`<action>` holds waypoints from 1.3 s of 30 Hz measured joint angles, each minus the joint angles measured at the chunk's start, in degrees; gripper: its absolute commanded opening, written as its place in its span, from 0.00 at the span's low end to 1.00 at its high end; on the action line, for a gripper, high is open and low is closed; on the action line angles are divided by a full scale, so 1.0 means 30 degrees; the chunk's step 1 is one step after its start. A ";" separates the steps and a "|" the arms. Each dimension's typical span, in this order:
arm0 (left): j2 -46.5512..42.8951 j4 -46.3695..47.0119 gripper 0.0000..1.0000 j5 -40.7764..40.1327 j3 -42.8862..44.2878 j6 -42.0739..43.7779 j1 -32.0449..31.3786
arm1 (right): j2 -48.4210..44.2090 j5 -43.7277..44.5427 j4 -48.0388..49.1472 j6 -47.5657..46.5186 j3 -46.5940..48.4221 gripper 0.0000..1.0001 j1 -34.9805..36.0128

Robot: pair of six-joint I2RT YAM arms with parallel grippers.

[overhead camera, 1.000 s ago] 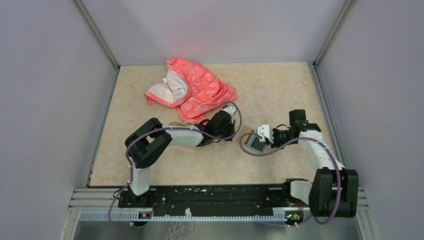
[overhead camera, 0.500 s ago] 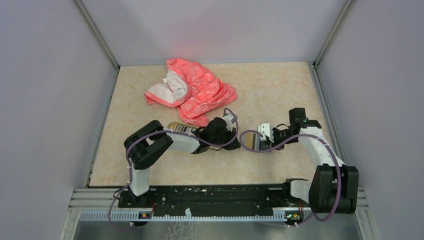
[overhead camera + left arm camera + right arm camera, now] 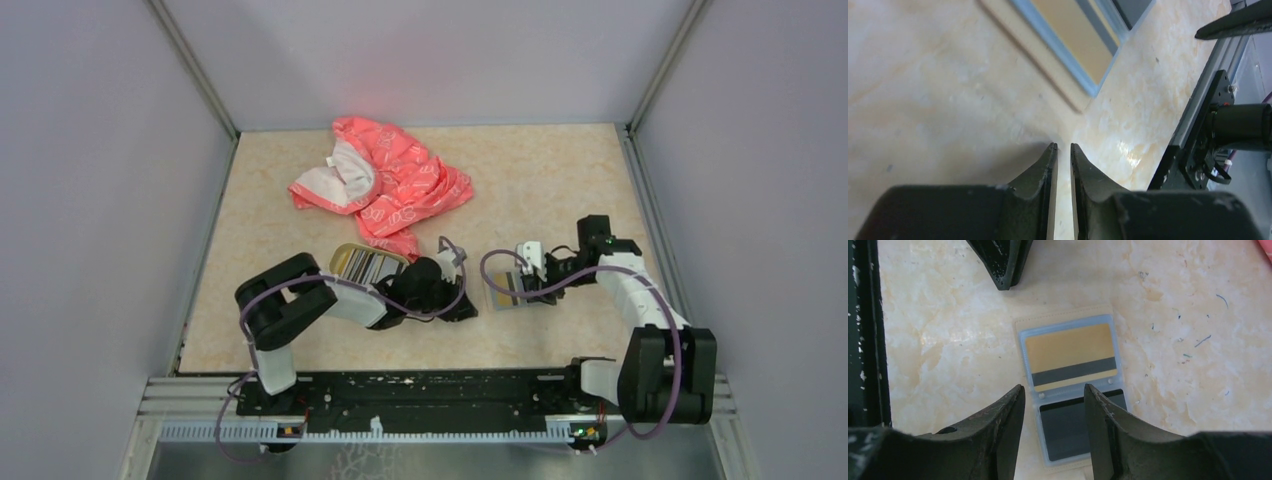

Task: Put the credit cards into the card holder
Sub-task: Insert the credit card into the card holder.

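Note:
The card holder (image 3: 1024,330) lies open and flat on the table, with blue-grey clear sleeves. Its far sleeve holds a golden-tan card with a dark stripe (image 3: 1068,347); its near sleeve holds a dark card (image 3: 1068,432). My right gripper (image 3: 1053,390) hovers open just above the near sleeve, gripping nothing. In the top view the holder (image 3: 500,292) sits left of the right gripper (image 3: 520,284). My left gripper (image 3: 1063,146) is low over bare table beside the holder (image 3: 1073,45), its jaws only a narrow slit apart and empty. More striped credit cards (image 3: 372,266) lie in an oval dish.
The oval gold-rimmed dish (image 3: 337,260) stands behind the left forearm. A pink-red patterned cloth (image 3: 385,180) is bunched at the back centre. Grey walls enclose the table on three sides. The black base rail (image 3: 420,390) runs along the near edge.
The right gripper has opened and let go of the card holder, which now lies flat and open. The left arm has drawn back toward the near edge, uncovering the dish.

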 measured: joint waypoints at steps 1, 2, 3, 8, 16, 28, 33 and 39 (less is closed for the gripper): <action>-0.0393 0.0160 0.21 -0.0131 -0.0554 -0.0022 -0.0007 | 0.0066 -0.0342 -0.0022 -0.0015 0.0000 0.50 0.0058; -0.0867 0.0408 0.21 -0.0342 -0.1173 -0.0044 -0.0007 | 0.0138 -0.0590 -0.0015 -0.0066 -0.0022 0.52 0.0153; -0.1304 0.0532 0.22 -0.0474 -0.1705 -0.0080 -0.0022 | 0.0189 -0.0736 0.0153 -0.0124 -0.0138 0.55 0.0321; -0.3002 0.1712 0.22 -0.1282 -0.3395 -0.0153 -0.0022 | -0.0087 -0.0408 0.2076 0.0809 -0.1814 0.67 0.2229; -0.4299 0.2922 0.23 -0.1967 -0.4619 -0.0153 -0.0022 | -0.1428 0.2586 0.6637 0.3832 -0.3548 0.70 0.5646; -0.4350 0.4175 0.23 -0.2091 -0.5093 -0.0350 -0.0022 | -0.0583 0.5064 0.8670 0.4954 -0.3643 0.73 0.7176; -0.4277 0.4692 0.23 -0.2025 -0.5093 -0.0415 -0.0022 | -0.0124 0.5843 0.9020 0.5486 -0.3643 0.98 0.7686; -0.4029 0.4998 0.23 -0.1909 -0.5093 -0.0517 -0.0022 | 0.0102 0.6564 0.9355 0.5887 -0.3650 0.98 0.8007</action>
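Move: Below the right hand, which hovers empty and about half open, lies the open card holder, its middle some 7 cm down, 3 cm left and 1 cm ahead. The gold card in its left pocket is about 5 cm left and 1 cm ahead, the dark card in its right pocket about 1 cm right and level with the hand. From the left hand, low over the table with almost shut fingers, the holder's middle lies about 11 cm right, 6 cm ahead and 2 cm lower. Sinking about 5 cm and shifting as far left, the right hand comes down over the holder's gold-card end, swinging back a couple of centimetres on the way and returning. Its fingers tip some 10 degrees steeper and spread almost fully, one on either side of the pocket. Meanwhile the left hand withdraws about 4 cm left and up, empty, its opening unchanged. ##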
